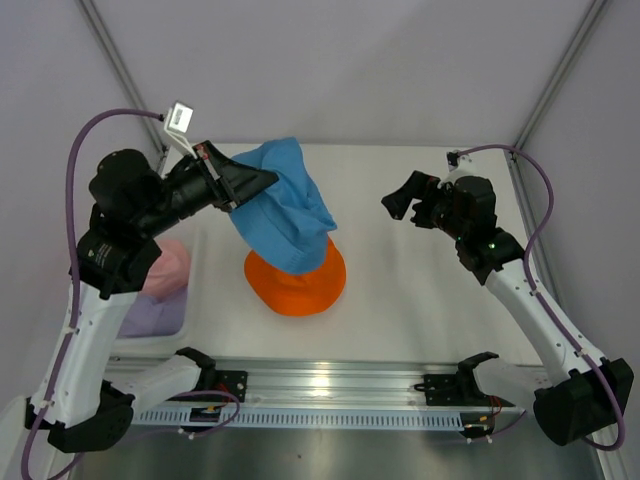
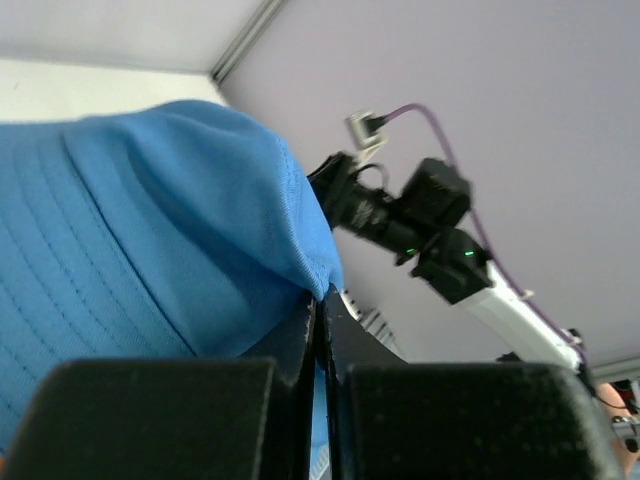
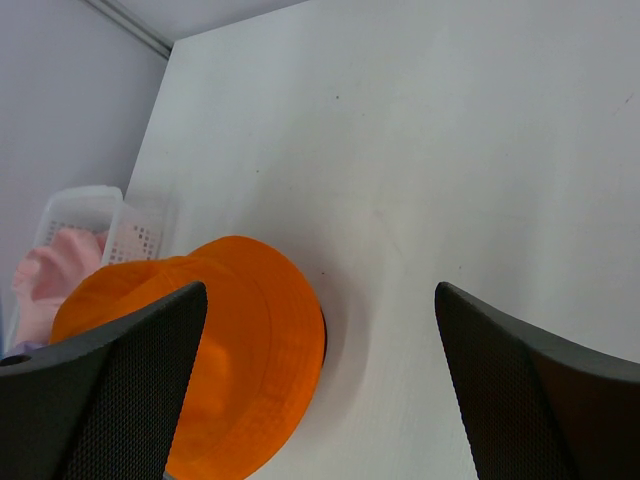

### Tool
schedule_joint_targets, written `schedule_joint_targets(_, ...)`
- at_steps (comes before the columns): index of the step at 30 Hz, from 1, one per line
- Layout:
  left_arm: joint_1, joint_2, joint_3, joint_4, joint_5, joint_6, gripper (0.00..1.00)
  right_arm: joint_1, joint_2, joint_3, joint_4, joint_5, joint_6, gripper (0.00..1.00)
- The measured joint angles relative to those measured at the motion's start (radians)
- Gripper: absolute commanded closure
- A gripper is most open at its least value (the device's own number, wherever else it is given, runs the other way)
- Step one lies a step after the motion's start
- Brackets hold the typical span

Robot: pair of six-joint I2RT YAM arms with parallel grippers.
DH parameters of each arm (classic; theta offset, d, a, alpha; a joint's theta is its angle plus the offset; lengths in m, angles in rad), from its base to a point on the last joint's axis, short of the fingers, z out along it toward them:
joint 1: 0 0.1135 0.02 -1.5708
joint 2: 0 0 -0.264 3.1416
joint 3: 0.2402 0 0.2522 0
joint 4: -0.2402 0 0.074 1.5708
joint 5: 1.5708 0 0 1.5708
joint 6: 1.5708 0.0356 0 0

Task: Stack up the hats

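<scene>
An orange hat [image 1: 296,284] sits on the white table near the middle; it also shows at the lower left of the right wrist view [image 3: 235,350]. A blue hat [image 1: 285,213] hangs in the air above the orange one, its lower part overlapping it in the top view. My left gripper [image 1: 262,181] is shut on the blue hat's crown. A pink hat [image 1: 167,268] and a lavender hat [image 1: 148,312] lie in the white basket at the left. My right gripper [image 1: 400,205] hovers open and empty, right of the hats.
The white mesh basket [image 1: 186,325] stands at the table's left edge, also seen in the right wrist view [image 3: 75,215]. A metal rail [image 1: 330,385] with both arm bases runs along the near edge. Frame posts rise at the back corners.
</scene>
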Motion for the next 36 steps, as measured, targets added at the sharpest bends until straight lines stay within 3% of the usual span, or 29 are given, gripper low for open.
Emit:
schedule_joint_targets(7, -0.023, -0.021, -0.051, 0.114, 0.024, -0.025, 0.99, -0.004, 0.000, -0.002, 0.007, -0.003, 0.005, 0.00)
schedule_joint_targets(18, -0.027, -0.023, -0.616, 0.213, -0.060, -0.017, 0.99, -0.024, -0.012, -0.042, 0.006, -0.005, 0.004, 0.00)
schedule_joint_targets(29, -0.033, -0.182, -0.671, 0.158, -0.322, 0.000, 0.95, -0.005, -0.011, -0.073, 0.048, -0.080, -0.001, 0.00)
schedule_joint_targets(36, -0.032, -0.217, -0.644, 0.138, -0.340, 0.002, 0.99, 0.029, 0.006, -0.073, 0.063, -0.086, -0.005, 0.00)
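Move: The left hand holds the blue hat high above the orange hat, whose middle lies roughly 3 cm ahead, 3 cm to its right and 30 cm below. The orange hat sits on the wire stand. The pink hat in the basket is about 10 cm ahead, some 31 cm left and 39 cm below that hand. From the right hand, the orange hat is some 8 cm back, 25 cm left and 13 cm below. Down some 21 cm and slightly forward, after a small lift, the left hand swiftly brings the blue hat onto the orange one, fingers tipping down. It then goes about 5 cm left, turning counter-clockwise and dragging both hats, and rises a little; the fingers slacken a touch and shut again on the blue hat. The open right hand drifts left and down. ##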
